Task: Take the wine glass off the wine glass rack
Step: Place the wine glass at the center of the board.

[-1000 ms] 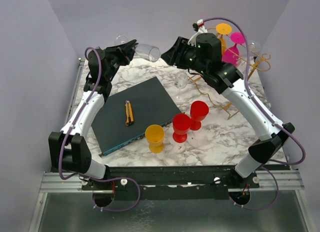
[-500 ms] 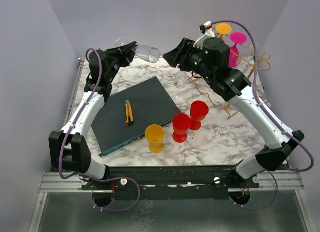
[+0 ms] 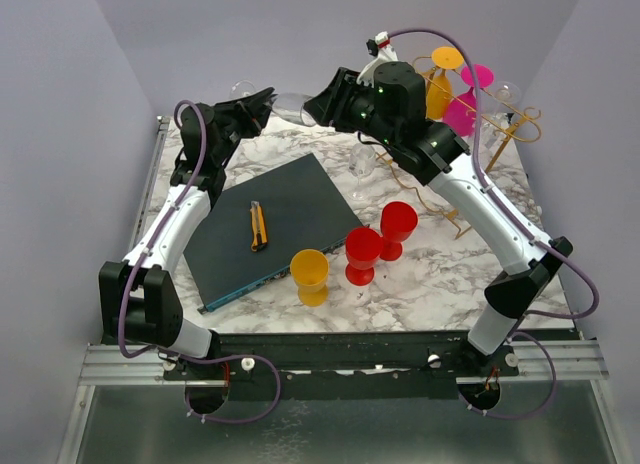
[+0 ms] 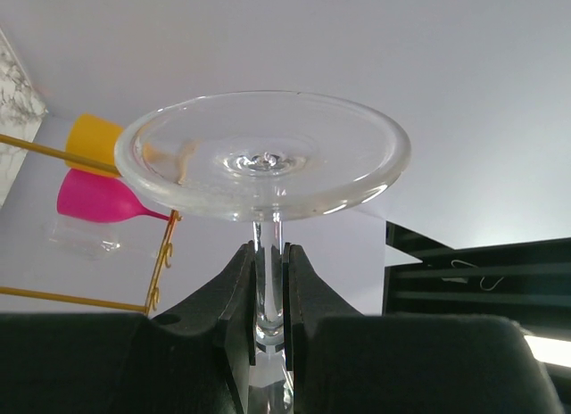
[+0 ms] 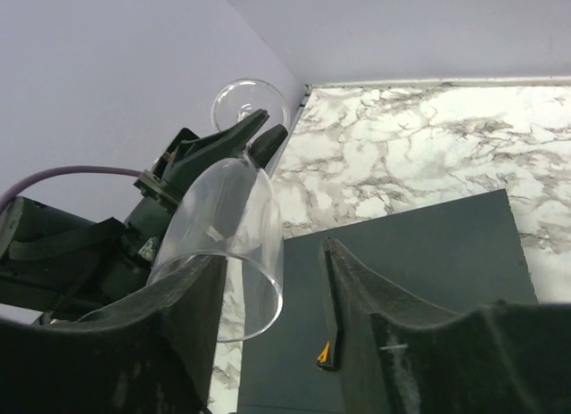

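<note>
A clear wine glass [image 3: 292, 104] hangs on its side in the air above the table's far left, away from the rack. My left gripper [image 3: 256, 98] is shut on its stem [image 4: 268, 258], just below the round foot [image 4: 263, 155]. The bowl [image 5: 230, 231] points at my right gripper [image 3: 318, 100], which is open. The bowl's rim lies against the left finger [image 5: 192, 298] of my right gripper [image 5: 272, 262], with a gap to the other finger. The gold wire wine glass rack [image 3: 505, 134] stands at the far right, also in the left wrist view as the rack [image 4: 163, 258].
An orange glass [image 3: 441, 82], a pink glass [image 3: 465, 102] and a clear one [image 3: 506, 90] hang on the rack. Another clear glass [image 3: 362, 167] stands under my right arm. A dark board [image 3: 285, 209] carries a utility knife [image 3: 258, 226]. Two red cups [image 3: 363, 255] and a yellow cup [image 3: 309, 275] stand near the front.
My right gripper has moved slightly left from just beside the bowl of the held glass up to its rim. The left gripper and the glass have stayed put.
</note>
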You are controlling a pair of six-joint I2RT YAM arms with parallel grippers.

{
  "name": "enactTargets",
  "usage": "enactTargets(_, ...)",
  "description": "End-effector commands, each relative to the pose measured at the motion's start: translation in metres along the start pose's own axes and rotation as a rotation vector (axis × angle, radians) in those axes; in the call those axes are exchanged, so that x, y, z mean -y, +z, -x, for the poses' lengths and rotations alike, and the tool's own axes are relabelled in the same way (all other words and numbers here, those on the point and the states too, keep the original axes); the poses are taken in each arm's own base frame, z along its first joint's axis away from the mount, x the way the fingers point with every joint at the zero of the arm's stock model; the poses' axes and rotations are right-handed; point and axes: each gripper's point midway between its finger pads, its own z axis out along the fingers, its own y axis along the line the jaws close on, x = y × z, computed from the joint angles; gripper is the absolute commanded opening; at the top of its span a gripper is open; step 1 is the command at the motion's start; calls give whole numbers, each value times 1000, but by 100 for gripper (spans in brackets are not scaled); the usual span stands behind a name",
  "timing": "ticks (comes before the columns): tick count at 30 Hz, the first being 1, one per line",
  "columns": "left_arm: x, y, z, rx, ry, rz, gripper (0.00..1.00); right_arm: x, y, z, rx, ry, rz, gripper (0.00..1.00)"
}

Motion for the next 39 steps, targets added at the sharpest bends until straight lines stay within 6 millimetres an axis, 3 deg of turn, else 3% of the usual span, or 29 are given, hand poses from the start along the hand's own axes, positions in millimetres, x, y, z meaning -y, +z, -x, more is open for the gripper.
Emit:
enactTargets(1,8,-9,-10,-18,-42,-28,0,-1,3,-2,-11,-16,-1,45)
enactTargets(12,-7,-6,-13,-42,-62,-11,0,2,9,-10,-25,-7,-3,24)
enactTargets(18,-10,-4,-16,-64,-50,-4,0,3,8,-9,-20,-9,-10,3)
enactTargets(20,-13,-4,-18,-73,-25,3,0,5,7,-6,-11,-11,-24,0)
enactTargets(30,-31,-4,-26,-131,74,47,59,12,-7,12,30,-25,-100,0)
enactTargets(39,-56,-18,-30,-153,190,105,89,31,-24,31,65,-58,-239,0)
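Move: Straight between the two hands, held level by its stem in the left fingers, the wine glass has its middle some 2 cm to the left hand's right and 1 cm back. From the right hand that middle is about 6 cm left and 2 cm ahead, at its height, the rim already between the half-open fingers. Below the right hand, a standing clear glass is roughly 12 cm right, 6 cm ahead and 36 cm down; the black board's middle is about 11 cm left, 4 cm back and 43 cm down. Sinking about 2 cm along with the left hand, the right hand shuts its fingers on the bowl's wall at the rim, one finger inside. Only then do the left fingers open wide and let go of the stem, that hand shifting some 3 cm right and 2 cm back; the right hand then draws right nearly 3 cm, rising almost 2 cm and swinging slightly clockwise. ##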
